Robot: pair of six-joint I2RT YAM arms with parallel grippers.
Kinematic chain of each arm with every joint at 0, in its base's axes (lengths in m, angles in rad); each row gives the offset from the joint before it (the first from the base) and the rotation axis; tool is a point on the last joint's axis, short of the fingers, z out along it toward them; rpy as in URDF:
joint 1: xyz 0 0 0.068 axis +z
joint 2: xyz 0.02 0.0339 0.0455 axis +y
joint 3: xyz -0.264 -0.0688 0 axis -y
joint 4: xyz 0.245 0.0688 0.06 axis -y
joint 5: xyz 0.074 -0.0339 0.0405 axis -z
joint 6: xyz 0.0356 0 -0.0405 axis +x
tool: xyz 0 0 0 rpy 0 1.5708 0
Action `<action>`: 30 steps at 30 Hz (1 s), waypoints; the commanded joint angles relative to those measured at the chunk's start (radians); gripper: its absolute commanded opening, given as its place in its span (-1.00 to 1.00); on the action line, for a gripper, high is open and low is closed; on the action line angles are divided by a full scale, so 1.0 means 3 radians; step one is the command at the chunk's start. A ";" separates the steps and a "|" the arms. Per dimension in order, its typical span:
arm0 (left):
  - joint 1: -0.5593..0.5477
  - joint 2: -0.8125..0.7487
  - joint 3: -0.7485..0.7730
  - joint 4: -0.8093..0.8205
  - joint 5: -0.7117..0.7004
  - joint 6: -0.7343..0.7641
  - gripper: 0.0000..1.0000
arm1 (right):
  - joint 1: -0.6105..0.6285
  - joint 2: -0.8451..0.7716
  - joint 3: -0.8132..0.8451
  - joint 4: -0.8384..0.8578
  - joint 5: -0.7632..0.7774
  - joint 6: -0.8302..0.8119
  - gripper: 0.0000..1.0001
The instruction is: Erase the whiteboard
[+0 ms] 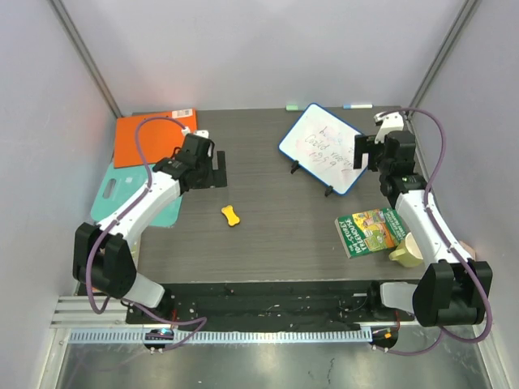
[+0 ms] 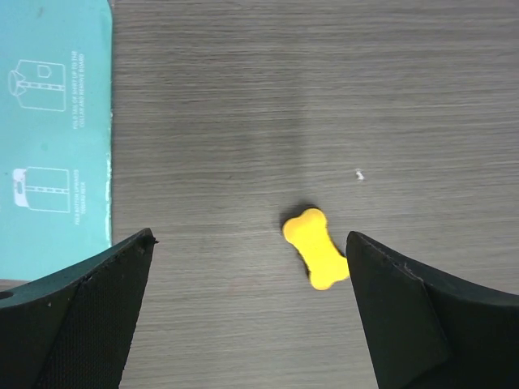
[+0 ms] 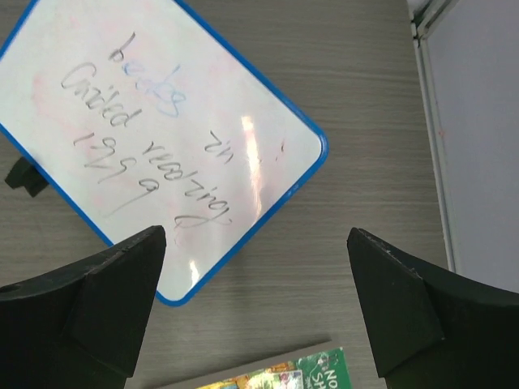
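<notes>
The whiteboard (image 1: 324,147), blue-framed with dark handwriting, lies at the back right on black feet; it also fills the upper left of the right wrist view (image 3: 154,138). A yellow bone-shaped eraser (image 1: 231,215) lies mid-table; in the left wrist view (image 2: 317,247) it sits beside the right finger (image 2: 405,316). My left gripper (image 1: 212,168) is open and empty, above the table behind the eraser. My right gripper (image 1: 362,152) is open and empty, above the whiteboard's right edge.
An orange clipboard (image 1: 150,136) and a teal board (image 1: 122,194) lie at the back left. A green book (image 1: 371,230) and a pale yellow cup (image 1: 408,250) sit at the right front. Markers (image 1: 357,106) lie along the back edge.
</notes>
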 commanded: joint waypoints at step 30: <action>-0.0660 0.0795 -0.0344 0.0275 -0.0244 -0.1943 0.17 | -0.0141 -0.0146 -0.0233 -0.0132 -0.0397 -0.0026 0.99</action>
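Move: To the left hand's right and slightly back lies the yellow bone-shaped eraser, about 7 cm right, 5 cm back and some 13 cm below its wide-open fingers. The teal board's middle is about 21 cm to this hand's left and 2 cm ahead; the orange folder lies beyond it, roughly 21 cm left and 23 cm ahead. From the right hand, the eraser is some 40 cm left, 10 cm back and 22 cm below. Swooping down onto the eraser, the left hand sinks about 11 cm, first drawing back some 5 cm and then swinging 7 cm right, while the wrist turns counter-clockwise and the fingers tip some 15 degrees steeper. Its fingers narrow by about a third and end astride the eraser without gripping it. The empty right hand sinks about 4 cm and eases slightly back near the whiteboard, fingers open. ##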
